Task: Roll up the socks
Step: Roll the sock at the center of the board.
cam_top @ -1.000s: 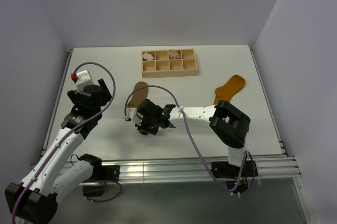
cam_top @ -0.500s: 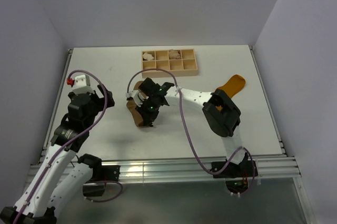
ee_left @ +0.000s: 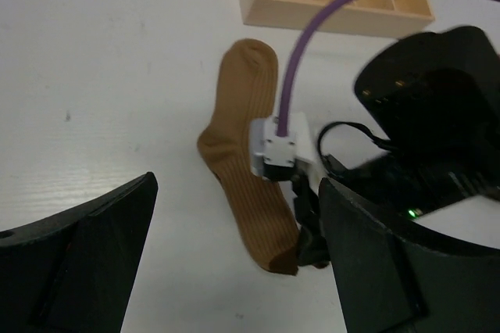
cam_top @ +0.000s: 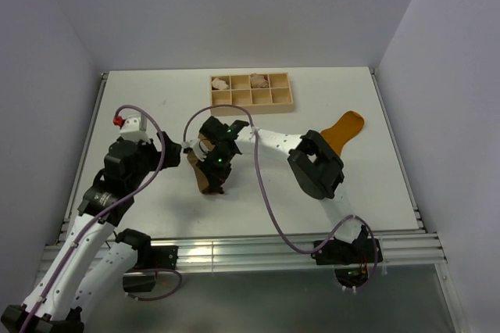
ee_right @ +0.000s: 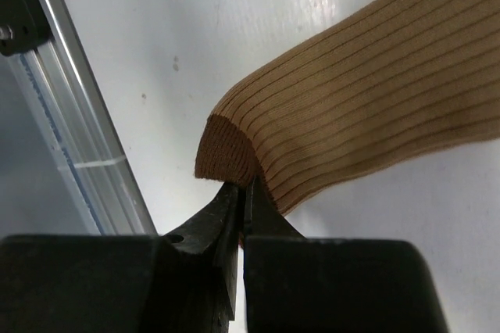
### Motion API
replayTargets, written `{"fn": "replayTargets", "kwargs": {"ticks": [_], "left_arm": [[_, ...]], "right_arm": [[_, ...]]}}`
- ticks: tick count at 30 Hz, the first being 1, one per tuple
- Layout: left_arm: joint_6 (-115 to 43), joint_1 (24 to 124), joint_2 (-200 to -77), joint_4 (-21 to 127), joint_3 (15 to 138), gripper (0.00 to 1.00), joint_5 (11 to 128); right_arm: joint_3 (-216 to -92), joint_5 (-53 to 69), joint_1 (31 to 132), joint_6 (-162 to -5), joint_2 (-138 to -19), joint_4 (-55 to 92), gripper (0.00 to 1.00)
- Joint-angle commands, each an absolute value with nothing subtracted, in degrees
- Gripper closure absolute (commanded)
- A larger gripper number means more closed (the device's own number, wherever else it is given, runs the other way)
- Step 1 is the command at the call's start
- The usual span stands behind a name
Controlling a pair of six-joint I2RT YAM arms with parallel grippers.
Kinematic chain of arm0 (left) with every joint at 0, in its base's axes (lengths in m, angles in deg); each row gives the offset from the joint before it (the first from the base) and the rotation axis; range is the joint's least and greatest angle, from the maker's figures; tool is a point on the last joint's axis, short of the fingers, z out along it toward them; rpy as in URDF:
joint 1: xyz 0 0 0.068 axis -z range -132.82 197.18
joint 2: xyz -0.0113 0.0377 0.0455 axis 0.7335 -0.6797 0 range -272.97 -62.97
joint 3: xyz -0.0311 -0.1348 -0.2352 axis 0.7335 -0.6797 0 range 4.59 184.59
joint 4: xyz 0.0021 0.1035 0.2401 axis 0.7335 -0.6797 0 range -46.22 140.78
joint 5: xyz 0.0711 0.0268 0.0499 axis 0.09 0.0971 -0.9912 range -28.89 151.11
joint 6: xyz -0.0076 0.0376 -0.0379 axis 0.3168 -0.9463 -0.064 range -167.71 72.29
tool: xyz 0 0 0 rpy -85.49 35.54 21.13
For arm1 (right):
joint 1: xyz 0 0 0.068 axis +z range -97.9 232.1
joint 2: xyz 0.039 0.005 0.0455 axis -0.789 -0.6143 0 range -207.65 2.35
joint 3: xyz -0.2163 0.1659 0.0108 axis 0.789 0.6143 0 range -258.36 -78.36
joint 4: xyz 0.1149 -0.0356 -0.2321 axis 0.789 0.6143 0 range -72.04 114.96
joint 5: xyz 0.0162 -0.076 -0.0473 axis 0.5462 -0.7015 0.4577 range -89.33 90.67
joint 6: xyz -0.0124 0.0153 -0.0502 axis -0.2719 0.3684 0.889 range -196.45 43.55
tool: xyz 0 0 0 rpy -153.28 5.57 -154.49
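Note:
The tan-brown sock (cam_top: pixel 205 178) lies flat at mid-table, toe toward the tray and dark cuff (ee_left: pixel 285 261) toward the near edge. My right gripper (cam_top: pixel 216 184) hangs over its cuff end. In the right wrist view the right gripper (ee_right: pixel 242 188) is shut, pinching the lifted cuff edge of that ribbed sock (ee_right: pixel 359 91). My left gripper (cam_top: pixel 173 153) stands open just left of the sock. Its fingers (ee_left: pixel 86 263) frame the sock (ee_left: pixel 250 114) without touching it. The mustard-orange sock (cam_top: pixel 344 128) lies at the right, partly behind the right arm.
A wooden compartment tray (cam_top: pixel 251 110) sits at the back, with small pale bundles (cam_top: pixel 220 81) in its far cells. The right arm's purple cable (ee_left: pixel 297 59) arches over the tan sock. An aluminium rail (cam_top: pixel 250 243) runs along the near table edge.
My left gripper has swung right, closer to the tan sock. The right wrist has turned and shifted toward the far side over the sock, still pinching the cuff.

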State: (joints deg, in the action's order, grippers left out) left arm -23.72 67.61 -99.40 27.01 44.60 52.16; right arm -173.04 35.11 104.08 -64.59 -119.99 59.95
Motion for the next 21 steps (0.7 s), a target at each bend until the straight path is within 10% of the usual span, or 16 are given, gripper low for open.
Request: {"fn": "replayTargets", "kwargs": {"ticks": [1, 21], "left_arm": [[-24.51, 67.57, -99.19, 29.59, 43.61, 0.08, 63.97], [-15.99, 71.96, -99.26, 31.44, 39.31, 0.11, 67.98]], "right_arm": [[-176.27, 36.88, 104.48, -63.62, -122.8, 63.13, 0.99], [-184.01, 29.86, 102.55, -64.32, -132.56, 66.56, 0.98]]}}
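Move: The right fingers are already shut on the brown sock's cuff end, about 4 cm above the table; the sock's middle lies some 10 cm ahead and 3 cm to the left of that hand, about 4 cm lower. The wooden tray is about 30 cm ahead of it and 11 cm to its right. From the open left gripper, the cuff end lies roughly 5 cm back, 11 cm to the right and 19 cm down. Lower the right gripper about 3 cm towards the table, keeping the fingers shut on the brown sock's cuff end and tipping the wrist slightly. Meanwhile bring the empty left gripper, fingers still wide open, about 5 cm to the right, also back and slightly down towards the held cuff end, turning it some 15 degrees clockwise. ##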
